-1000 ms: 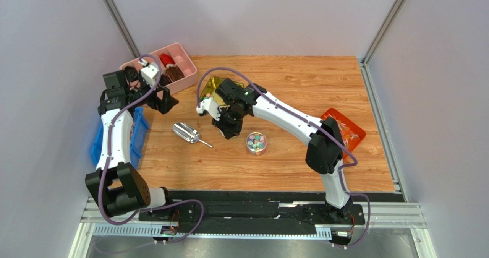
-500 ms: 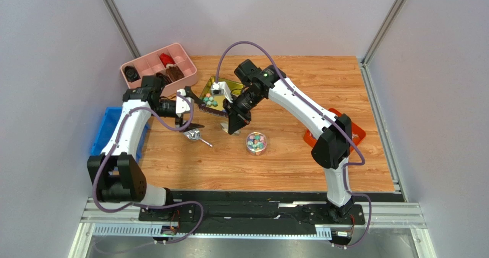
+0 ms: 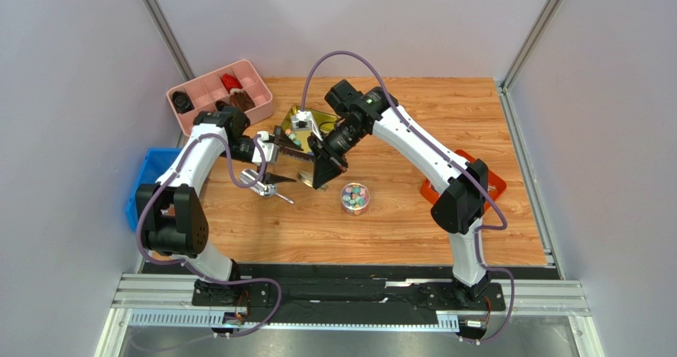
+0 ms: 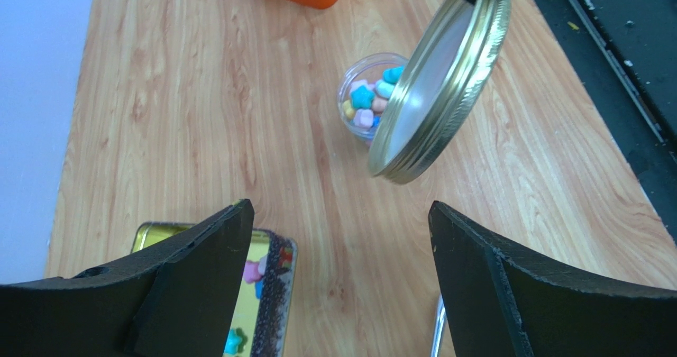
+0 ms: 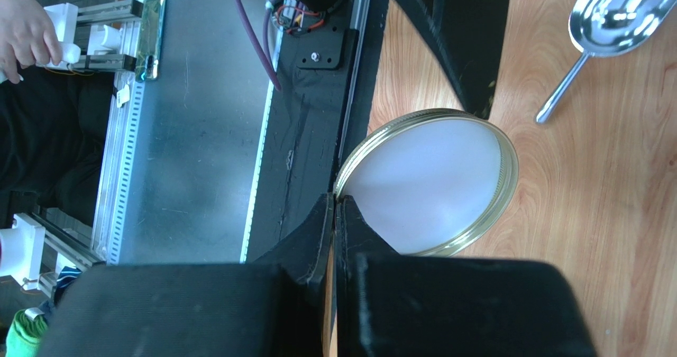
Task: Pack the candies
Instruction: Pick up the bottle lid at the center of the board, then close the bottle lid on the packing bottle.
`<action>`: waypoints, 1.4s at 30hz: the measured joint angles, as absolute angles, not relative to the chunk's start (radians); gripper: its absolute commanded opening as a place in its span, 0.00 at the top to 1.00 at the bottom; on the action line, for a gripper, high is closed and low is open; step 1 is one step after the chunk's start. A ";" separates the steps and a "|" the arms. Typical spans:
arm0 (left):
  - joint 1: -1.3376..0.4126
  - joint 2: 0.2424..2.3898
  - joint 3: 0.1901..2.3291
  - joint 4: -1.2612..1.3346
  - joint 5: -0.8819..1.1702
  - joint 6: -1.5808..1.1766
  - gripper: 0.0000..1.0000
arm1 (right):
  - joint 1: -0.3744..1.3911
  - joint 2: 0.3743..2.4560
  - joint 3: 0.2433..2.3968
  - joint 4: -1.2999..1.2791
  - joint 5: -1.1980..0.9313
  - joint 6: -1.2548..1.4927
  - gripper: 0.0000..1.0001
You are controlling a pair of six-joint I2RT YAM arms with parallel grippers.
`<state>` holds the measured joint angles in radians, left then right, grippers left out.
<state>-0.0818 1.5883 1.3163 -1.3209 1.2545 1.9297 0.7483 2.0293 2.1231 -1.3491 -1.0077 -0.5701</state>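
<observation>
A small clear jar (image 3: 354,198) at mid-table holds pastel candies (image 4: 365,101). More candies (image 3: 292,140) lie in a gold tray (image 3: 311,119) behind it, whose corner (image 4: 274,293) shows in the left wrist view. My right gripper (image 3: 324,170) is shut on the rim of a gold-rimmed round lid (image 5: 433,184), held tilted in the air just left of the jar. My left gripper (image 4: 338,210) hangs open and empty over the wood between tray and metal scoop (image 3: 258,181).
A pink compartment box (image 3: 208,87) with dark pieces stands at the back left. A blue bin (image 3: 141,184) sits at the table's left edge, an orange tray (image 3: 477,184) at the right. The scoop's bowl (image 5: 620,12) lies near the left fingers.
My left arm swung from the pink box rightward to above the scoop. My right gripper rose with the lid, moving only a little sideways.
</observation>
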 measured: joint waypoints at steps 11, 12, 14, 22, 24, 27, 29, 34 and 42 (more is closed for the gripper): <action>-0.177 1.514 1.241 -1.335 1.271 1.948 0.34 | 0.731 2.055 2.154 -1.350 -1.058 -0.602 1.00; -0.184 1.504 1.235 -1.335 1.275 1.949 0.36 | 0.731 2.058 2.154 -1.350 -1.058 -0.604 1.00; -0.196 1.487 1.227 -1.337 1.277 1.951 0.40 | 0.728 2.062 2.154 -1.350 -1.058 -0.608 1.00; -0.212 1.454 1.211 -1.335 1.288 1.956 0.46 | 0.723 2.063 2.154 -1.352 -1.075 -0.624 1.00; -0.212 1.454 1.208 -1.335 1.290 1.957 0.46 | 0.723 2.063 2.154 -1.355 -1.076 -0.627 1.00; -0.212 1.454 1.206 -1.334 1.291 1.959 0.46 | 0.723 2.063 2.154 -1.358 -1.076 -0.635 1.00; -0.212 1.454 1.206 -1.334 1.291 1.959 0.46 | 0.722 2.063 2.153 -1.359 -1.076 -0.640 1.00; -0.213 1.454 1.206 -1.334 1.291 1.959 0.47 | 0.717 2.063 2.137 -1.361 -1.075 -0.654 1.00; -0.214 1.454 1.206 -1.334 1.291 1.960 0.54 | 0.710 2.063 2.108 -1.362 -1.072 -0.671 1.00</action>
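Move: The bottle lid, pinched at its rim by the right hand, hangs about 5 cm back, 4 cm to the right and 2 cm above the left hand. The candy jar stands 8 cm back, 15 cm right and 16 cm below that hand; the scoop 6 cm back, 8 cm left, 18 cm down. From the right hand, the lid's middle lies 2 cm ahead, 3 cm left and 2 cm below. The right fingers keep their pinch on the lid's rim, nearly still, while the left hand comes back some 6 cm and 3 cm to the right, rising about 1 cm, to bring its open fingers astride the lid, one on each face. They close from nearly wide to about half open; a firm pinch by them can't be seen. The left hand then stays put. ##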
